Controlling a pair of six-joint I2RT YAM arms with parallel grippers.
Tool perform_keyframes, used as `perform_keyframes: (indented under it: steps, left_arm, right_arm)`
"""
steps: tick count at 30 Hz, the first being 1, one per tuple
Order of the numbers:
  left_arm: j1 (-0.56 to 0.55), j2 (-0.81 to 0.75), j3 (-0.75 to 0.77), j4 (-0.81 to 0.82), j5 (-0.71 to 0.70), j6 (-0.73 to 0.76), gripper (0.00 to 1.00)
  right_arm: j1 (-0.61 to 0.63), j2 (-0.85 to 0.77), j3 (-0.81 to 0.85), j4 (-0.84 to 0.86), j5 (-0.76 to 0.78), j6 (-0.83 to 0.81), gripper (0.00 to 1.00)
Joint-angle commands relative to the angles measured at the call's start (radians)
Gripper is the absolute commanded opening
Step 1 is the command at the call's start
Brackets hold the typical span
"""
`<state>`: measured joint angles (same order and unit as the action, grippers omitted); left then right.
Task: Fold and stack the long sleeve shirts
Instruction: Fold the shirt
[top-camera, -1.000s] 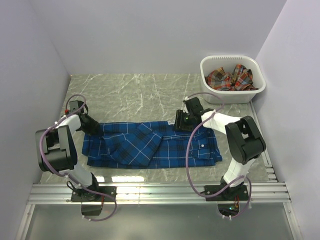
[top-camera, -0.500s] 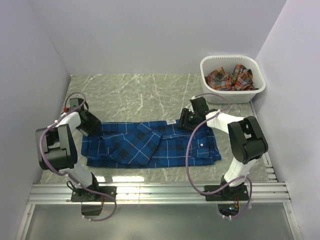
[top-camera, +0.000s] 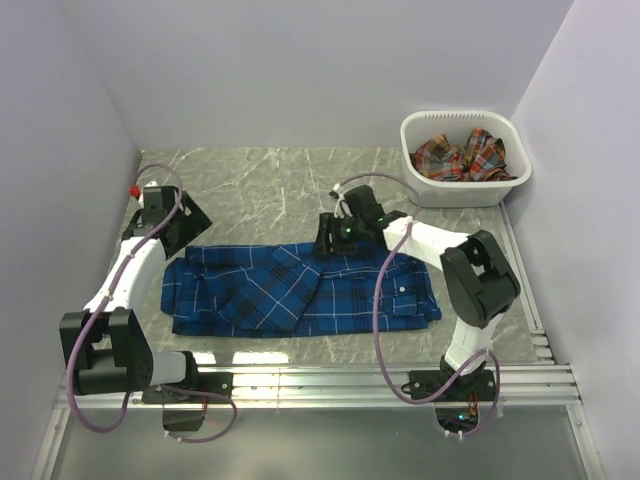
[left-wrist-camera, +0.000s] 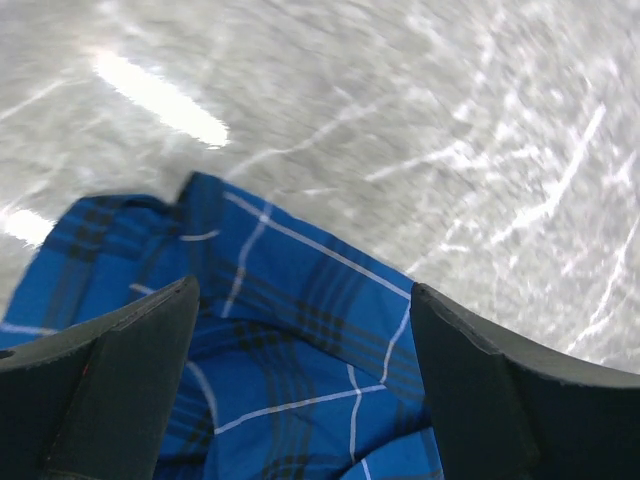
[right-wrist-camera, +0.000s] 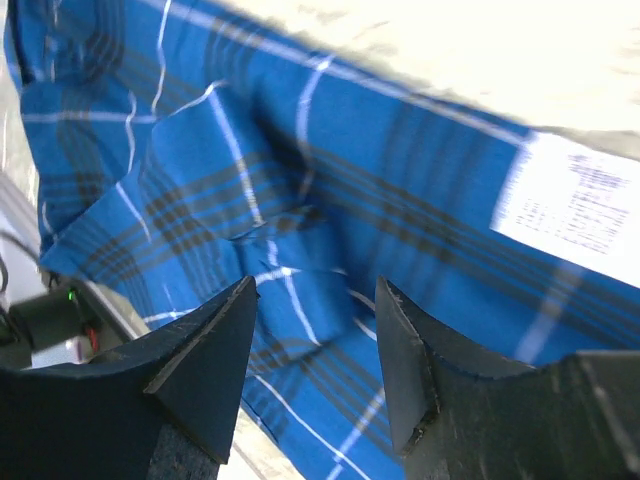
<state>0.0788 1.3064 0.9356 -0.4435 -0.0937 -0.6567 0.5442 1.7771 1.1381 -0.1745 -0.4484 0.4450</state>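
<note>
A royal blue plaid long sleeve shirt (top-camera: 300, 290) lies folded into a long band across the middle of the table. My left gripper (top-camera: 186, 224) hangs open above the shirt's far left corner (left-wrist-camera: 290, 290), with nothing between its fingers (left-wrist-camera: 130, 370). My right gripper (top-camera: 329, 232) hovers open over the middle of the shirt's far edge. In the right wrist view its jaws (right-wrist-camera: 315, 290) stand apart above the cloth (right-wrist-camera: 200, 160), near a white label (right-wrist-camera: 570, 195). A red-orange plaid shirt (top-camera: 460, 157) lies crumpled in the basket.
The white plastic basket (top-camera: 418, 175) stands at the back right corner against the wall. Walls close in the table on the left, back and right. A metal rail (top-camera: 320, 380) runs along the near edge by the arm bases.
My left gripper opened, let go of the shirt's far left corner and rose back toward the far left. My right gripper slid left along the shirt's far edge.
</note>
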Motion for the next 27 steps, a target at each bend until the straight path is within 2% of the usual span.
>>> perform_keyframes:
  steps: [1,5,8,11,12,15,18,23,27]
  left_arm:
    - [-0.039,0.019,-0.017,0.057,0.024,0.074,0.92]
    - [-0.065,0.108,0.011,0.046,0.084,0.083,0.93]
    - [-0.066,0.158,0.025,0.034,0.103,0.074,0.92]
    - [-0.065,0.191,0.028,0.028,0.111,0.068,0.92]
    - [-0.066,0.198,0.028,0.025,0.109,0.068,0.92]
    - [-0.067,0.232,0.032,0.017,0.103,0.066,0.92]
    - [-0.065,0.290,0.045,-0.006,0.097,0.065,0.92]
    - [-0.065,0.343,0.058,-0.032,0.097,0.062,0.92]
    - [-0.065,0.366,0.065,-0.043,0.095,0.060,0.92]
  right_arm:
    - [0.029,0.070,0.041,0.013,-0.059,-0.026,0.58]
    - [0.060,0.110,0.072,-0.014,-0.055,-0.046,0.58]
    - [0.071,0.117,0.080,-0.013,-0.064,-0.054,0.51]
    - [0.085,0.079,0.071,-0.011,-0.053,-0.066,0.32]
    - [0.095,0.062,0.068,-0.014,-0.044,-0.074,0.20]
    - [0.120,-0.024,0.068,-0.040,-0.016,-0.106,0.00]
    - [0.166,-0.135,0.080,-0.074,-0.004,-0.141,0.00]
    - [0.253,-0.226,0.095,-0.144,0.011,-0.172,0.00]
    - [0.289,-0.347,0.034,-0.135,0.117,-0.120,0.00]
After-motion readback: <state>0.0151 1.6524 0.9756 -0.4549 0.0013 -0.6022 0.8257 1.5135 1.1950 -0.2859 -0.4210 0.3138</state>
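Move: The right hand, half open, has the raised edge of the folded-over sleeve some 3 cm to its left, 3 cm back and 5 cm below; the shirt's white button lies about 9 cm back and 17 cm to its right. For the wide-open left hand, the shirt's far edge near the left corner is roughly 2 cm back, 4 cm to the right and 11 cm below, while the sleeve edge lies some 32 cm to its right and 6 cm back. Right dips, pinches the sleeve edge, lifts about 15 cm, moving back and left; open left descends to the shirt. ##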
